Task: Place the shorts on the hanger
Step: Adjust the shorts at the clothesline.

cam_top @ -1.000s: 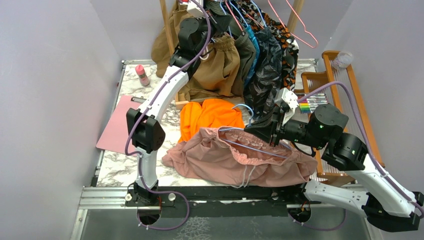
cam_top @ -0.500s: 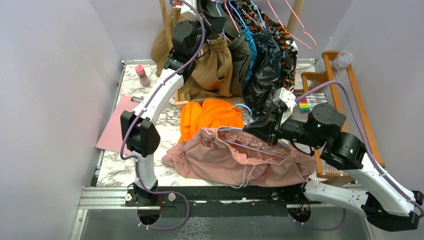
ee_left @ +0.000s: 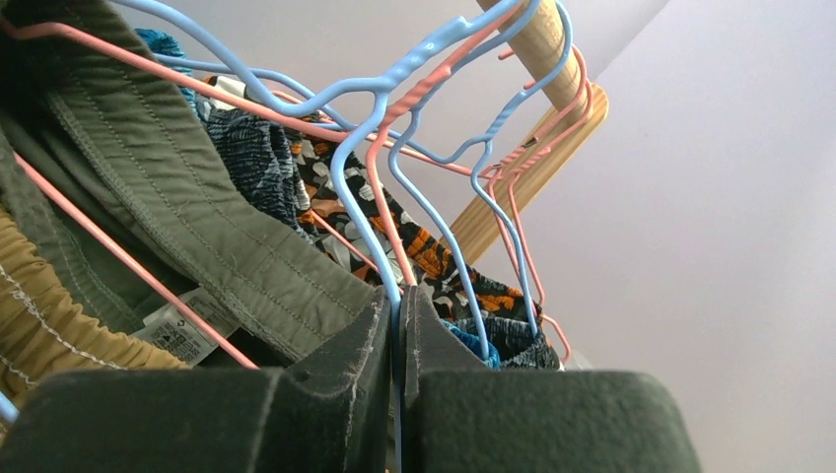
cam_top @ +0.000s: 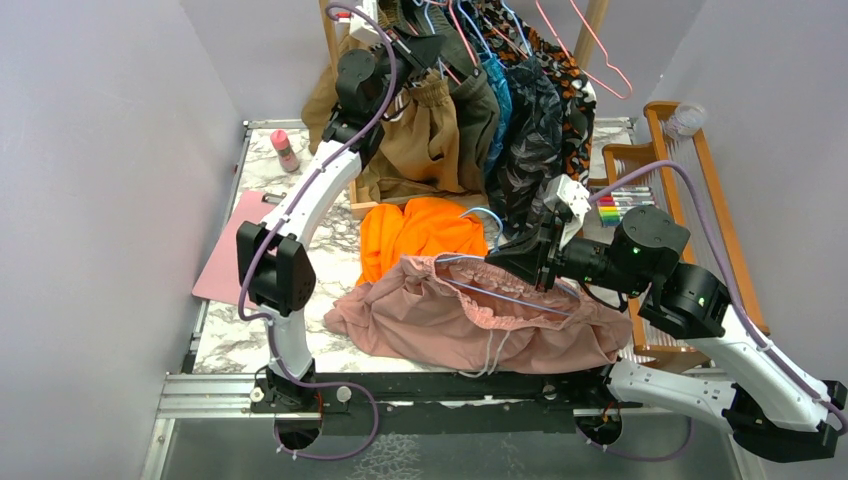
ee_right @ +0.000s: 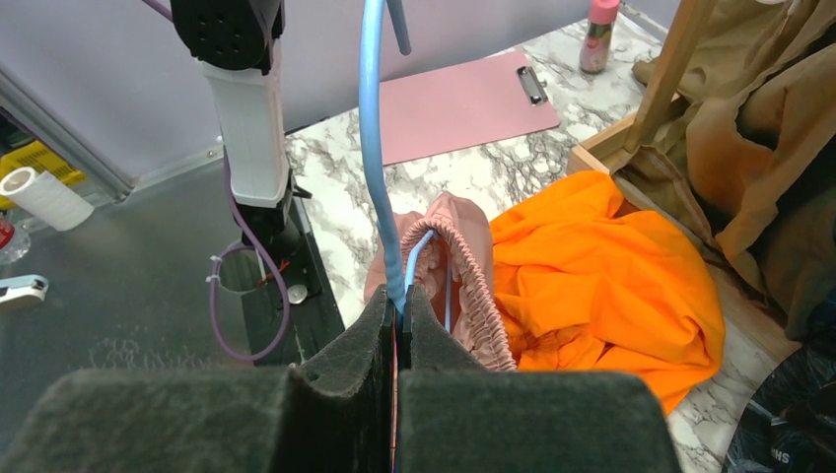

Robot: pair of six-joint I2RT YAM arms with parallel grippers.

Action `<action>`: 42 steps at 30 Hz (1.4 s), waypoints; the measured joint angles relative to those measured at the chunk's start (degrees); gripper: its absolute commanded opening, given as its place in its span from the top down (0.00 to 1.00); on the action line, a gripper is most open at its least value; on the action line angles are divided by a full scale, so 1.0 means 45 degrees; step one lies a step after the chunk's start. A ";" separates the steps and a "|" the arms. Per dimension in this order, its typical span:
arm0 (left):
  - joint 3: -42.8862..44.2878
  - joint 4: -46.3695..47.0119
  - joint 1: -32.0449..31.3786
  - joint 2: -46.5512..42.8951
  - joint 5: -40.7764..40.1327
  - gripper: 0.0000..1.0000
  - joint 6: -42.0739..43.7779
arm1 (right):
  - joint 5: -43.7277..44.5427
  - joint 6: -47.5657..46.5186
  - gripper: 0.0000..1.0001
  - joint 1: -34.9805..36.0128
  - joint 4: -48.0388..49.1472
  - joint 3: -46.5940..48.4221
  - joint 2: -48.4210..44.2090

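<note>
The dusty pink shorts (cam_top: 470, 320) lie bunched on the marble table in front of the arm bases. The light blue hanger (cam_top: 510, 297) runs through their gathered waistband (ee_right: 463, 256). My right gripper (cam_top: 497, 260) is shut on the hanger's wire (ee_right: 373, 148) just above the waistband; in the right wrist view its jaws (ee_right: 397, 301) pinch the blue wire tight. My left gripper (cam_top: 435, 48) is high at the clothes rack. In the left wrist view it (ee_left: 397, 301) is shut on another blue wire hanger (ee_left: 355, 187) that hooks over the wooden rod (ee_left: 542, 44).
Bright orange shorts (cam_top: 420, 232) lie behind the pink ones. Brown shorts (cam_top: 430, 130) and several dark garments hang from the rack, with pink hangers (cam_top: 590, 45) beside them. A pink clipboard (cam_top: 232, 250) and a small bottle (cam_top: 285, 150) sit at left; a wooden stand (cam_top: 690, 180) with markers at right.
My left arm has moved slightly left along the rack, still clamped on its blue hanger, dragging the brown shorts with it. The right arm and pink shorts have stayed put.
</note>
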 measured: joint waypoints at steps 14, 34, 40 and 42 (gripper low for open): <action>-0.1613 -0.0185 0.0136 -0.0743 0.0296 0.30 -0.0345 | 0.0005 0.0005 0.99 0.0000 -0.0015 0.0335 -0.0015; -0.5761 -0.2686 0.0102 -1.1215 -0.2365 0.01 0.4265 | 0.0495 -0.0194 0.99 0.0000 -0.1870 0.7868 0.4114; -0.6479 -0.2895 0.0102 -1.3950 -0.4172 0.01 0.5659 | -0.0976 0.0005 0.99 -0.0010 -0.1127 1.3289 0.5537; -0.6693 -0.3055 0.0102 -1.4576 -0.4745 0.02 0.6042 | -0.1175 0.0024 0.99 -0.0010 -0.0729 1.3658 0.5343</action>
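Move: The left fingers are shut on a blue hanger hooked on the clothes rail; the rail is about 6 cm ahead and 12 cm above them, the green shorts 4 cm ahead, 5 cm right and 15 cm lower. The pink shorts lie about 46 cm back, 4 cm right and 21 cm below. From the right hand, which holds their hanger, the rail is some 46 cm ahead, 5 cm left and 20 cm up, and the orange shorts 20 cm ahead, 11 cm left and 37 cm down. Open the left gripper wide while dipping it about 5 cm to free the rail's hanger, then pull it back and left in a rising sweep, some 30 cm back, tilting up and turning counter-clockwise, to the raised shorts' left side. Meanwhile keep the right grip on the pink shorts' hanger and lift it about 30 cm, slowly then fast, tipping the fingers up. ##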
